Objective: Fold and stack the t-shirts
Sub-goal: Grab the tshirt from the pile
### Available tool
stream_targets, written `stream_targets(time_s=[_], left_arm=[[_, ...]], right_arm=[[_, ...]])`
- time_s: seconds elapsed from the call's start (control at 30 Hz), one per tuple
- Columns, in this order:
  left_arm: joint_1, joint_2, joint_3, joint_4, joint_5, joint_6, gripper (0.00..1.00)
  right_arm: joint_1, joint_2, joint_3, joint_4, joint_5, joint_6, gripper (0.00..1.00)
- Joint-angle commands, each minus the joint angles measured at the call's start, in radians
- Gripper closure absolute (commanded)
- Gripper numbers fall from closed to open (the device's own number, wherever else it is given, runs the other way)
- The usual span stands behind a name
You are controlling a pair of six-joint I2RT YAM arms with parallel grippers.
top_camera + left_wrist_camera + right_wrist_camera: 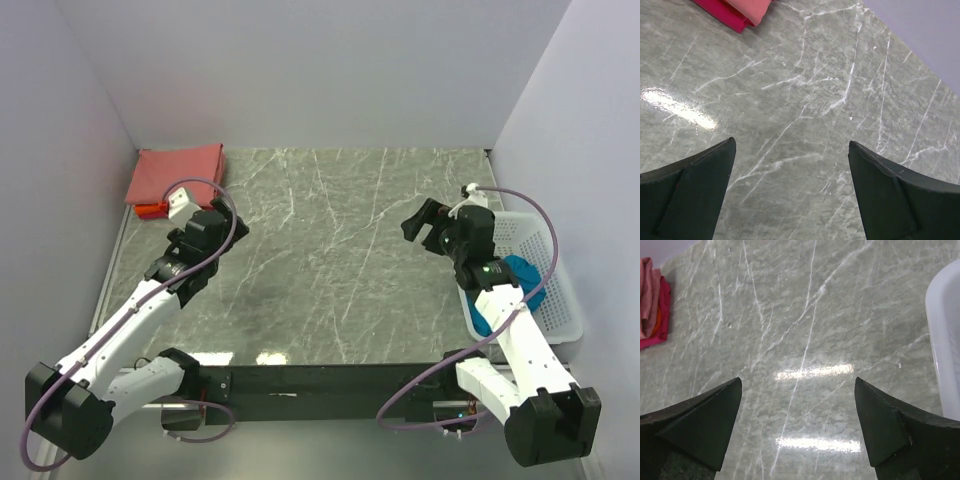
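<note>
Three folded t-shirts lie stacked in the far left corner, a salmon-pink one point(178, 172) over an orange one and a red one point(150, 209); the stack's edge also shows in the left wrist view point(742, 11) and the right wrist view point(652, 302). A crumpled teal-blue t-shirt point(518, 284) lies in the white mesh basket point(560, 300) at the right, partly behind the right arm. My left gripper point(172, 208) hangs open just in front of the stack, with nothing between its fingers point(695, 185). My right gripper point(422, 222) is open over bare table left of the basket, its fingers point(890, 425) empty.
The grey marble table point(330, 260) is walled at the back and both sides. The basket's white rim point(945, 340) shows at the right edge of the right wrist view. A black rail point(330, 380) with both arm bases runs along the near edge.
</note>
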Motion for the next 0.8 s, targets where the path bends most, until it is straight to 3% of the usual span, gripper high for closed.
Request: stream_targets(time_s=[0.0,0.1,0.13,0.23,0.37,0.47,0.6,0.77], left_arm=[[0.000,-0.031,-0.010,0.033,-0.025,0.016,0.01],[0.000,-0.034,-0.015,0.039,-0.014,0.021,0.01],[0.000,-0.034,-0.016,0.036,-0.014,0.024,0.01],[0.000,-0.034,-0.012,0.020,-0.026,0.023,0.01],[0.000,-0.049,-0.021,0.021,-0.028,0.027,0.01],[0.000,-0.059,-0.029,0.033,-0.025,0.036,0.01],[0.000,-0.056,-0.030,0.044,-0.011,0.047,0.01],[0.000,-0.022,-0.015,0.044,0.000,0.050,0.00]], right_arm=[[0.002,0.001,0.119,-0.046,0.030,0.010,0.00],[0.002,0.062,0.229,-0.164,0.144,0.016,0.00],[-0.001,0.080,0.256,-0.195,0.262,0.022,0.00],[-0.046,0.157,0.352,-0.325,0.421,0.096,0.00],[-0.336,0.264,0.397,-0.397,0.288,0.145,0.00],[-0.468,0.309,0.361,-0.441,0.277,0.147,0.00],[-0.612,0.321,0.241,-0.392,0.271,0.144,0.01],[-0.680,0.432,0.146,-0.287,0.257,0.102,0.05]])
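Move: The blue t-shirt lies bunched in the white basket, some 27 cm to the right of the right hand, roughly 16 cm back towards the base and about 17 cm below. The basket's middle is about 30 cm right and 12 cm back, its left rim some 12 cm right and likewise 12 cm back, all well below. From the left hand the same shirt lies about 73 cm to the right, 16 cm back and 17 cm down. Towards the blue t-shirt in the basket the empty right hand makes a fast arc: it first lifts about 5 cm and edges forward, clearing the rim, then sweeps right for some 23 cm in all while dropping steeply and drawing back. The wrist swivels clockwise roughly 50 degrees and tips downward about 30, the fingers staying wide open; no contact can be seen yet. ##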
